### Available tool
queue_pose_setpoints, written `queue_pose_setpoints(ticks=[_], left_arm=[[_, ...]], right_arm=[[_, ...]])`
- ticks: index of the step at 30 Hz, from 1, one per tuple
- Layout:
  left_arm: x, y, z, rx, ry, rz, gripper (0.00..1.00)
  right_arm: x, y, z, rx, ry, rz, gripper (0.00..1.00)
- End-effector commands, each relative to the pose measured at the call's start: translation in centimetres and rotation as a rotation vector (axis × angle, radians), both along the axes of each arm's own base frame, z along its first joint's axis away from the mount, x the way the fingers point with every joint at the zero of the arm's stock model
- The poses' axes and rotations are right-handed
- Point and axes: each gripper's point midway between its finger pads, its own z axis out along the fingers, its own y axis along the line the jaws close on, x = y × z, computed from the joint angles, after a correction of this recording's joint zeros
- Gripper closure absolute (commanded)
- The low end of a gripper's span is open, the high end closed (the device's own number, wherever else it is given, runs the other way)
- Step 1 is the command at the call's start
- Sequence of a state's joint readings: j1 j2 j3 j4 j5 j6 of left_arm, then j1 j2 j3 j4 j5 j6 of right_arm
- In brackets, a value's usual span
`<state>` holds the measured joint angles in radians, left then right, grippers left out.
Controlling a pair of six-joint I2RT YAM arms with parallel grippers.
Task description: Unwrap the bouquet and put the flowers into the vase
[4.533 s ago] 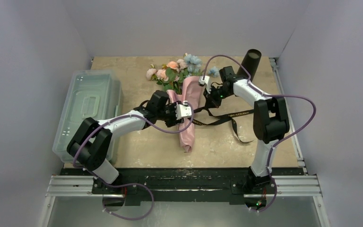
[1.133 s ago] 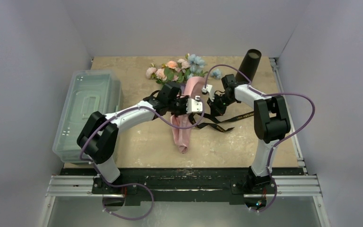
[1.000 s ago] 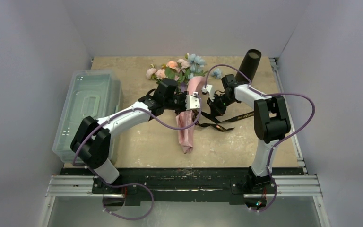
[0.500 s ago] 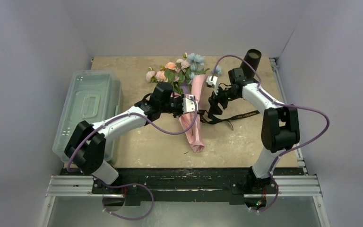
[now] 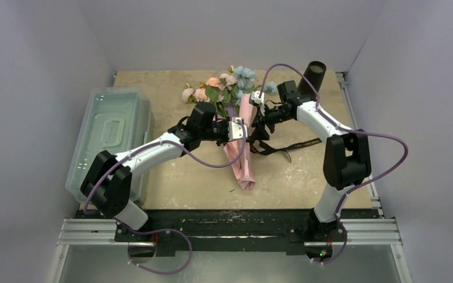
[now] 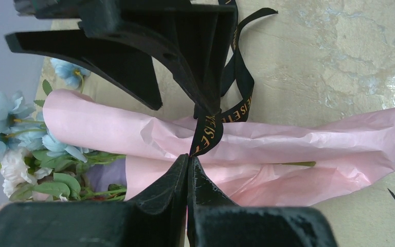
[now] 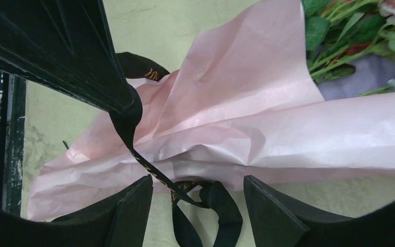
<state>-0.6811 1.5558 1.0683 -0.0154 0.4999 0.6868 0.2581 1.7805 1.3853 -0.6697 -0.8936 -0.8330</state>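
Observation:
The bouquet [image 5: 240, 127] lies on the table, blooms [image 5: 227, 82] at the far end, pink paper [image 5: 245, 171] trailing toward me. The flowers [image 6: 10, 128] show blue and white heads and green stems [image 7: 339, 46] inside the wrap. My left gripper [image 5: 243, 131] is over the wrap's middle, shut [image 6: 190, 158] on the black gold-lettered ribbon [image 6: 208, 128], which runs across the paper. My right gripper [image 5: 256, 125] is just right of it, open [image 7: 198, 203], with a slack ribbon loop [image 7: 218, 208] lying between its fingers. The black vase [image 5: 314, 76] stands at the back right.
A clear lidded plastic bin [image 5: 109, 138] sits along the left side. A loose ribbon tail [image 5: 298, 144] lies on the tabletop right of the bouquet. The two grippers are very close together, the left fingers [image 7: 82, 62] filling the right wrist view's upper left.
My right gripper has opened and let go of the ribbon, then edged back toward the wrap. The bouquet's paper tail swung right. My left gripper stays shut on the ribbon.

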Motion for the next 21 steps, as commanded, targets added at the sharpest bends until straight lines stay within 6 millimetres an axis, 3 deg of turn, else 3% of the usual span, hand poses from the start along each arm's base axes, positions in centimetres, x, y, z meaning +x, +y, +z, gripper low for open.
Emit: queue_pose_setpoints(ticks=[1, 4, 7, 11, 12, 21], left_arm=[[0.1, -0.4, 2.8, -0.071, -0.04, -0.007, 1.0], [0.2, -0.3, 2.8, -0.07, -0.041, 0.002, 1.0], [0.5, 0.0, 2.7, -0.065, -0.041, 0.012, 1.0], [0.5, 0.3, 2.2, -0.057, -0.035, 0.02, 1.0], [0.5, 0.4, 2.0, -0.052, -0.032, 0.02, 1.0], [0.8, 1.9, -0.2, 0.001, -0.03, 0.031, 1.0]], right_arm=[[-0.2, 0.6, -0.5, 0.012, 0.014, 0.049, 0.34], [-0.5, 0.4, -1.5, -0.009, 0.03, 0.065, 0.44], [-1.3, 0.2, -1.7, -0.019, 0.043, 0.092, 0.61], [-1.7, 0.4, 0.3, 0.012, 0.027, 0.095, 0.94], [-1.7, 0.5, 1.0, 0.022, 0.02, 0.093, 0.97], [-2.3, 0.9, 4.5, 0.072, 0.002, 0.096, 1.0]])
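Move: The stretch of black ribbon that the right hand goes for hangs about 2 cm back of it and 3 cm below, between its open fingers. It runs up to the left hand, which already pinches it; from there the stretch lies some 4 cm to the right and 3 cm down. From the right hand, the pink paper lies 4 cm left and 10 cm below, and the flower heads about 18 cm ahead and 11 cm left. The loose ribbon tail lies 9 cm right and 2 cm back. The right fingers shut from wide open and pinch the black ribbon just below and to the right of the left hand's grip. For this the right hand dips roughly 4 cm while drawing back 2 cm, closes, then lifts by about the same 4 cm, ribbon in its fingers. The left hand keeps its pinch on the ribbon, easing slightly down and left at the end. ##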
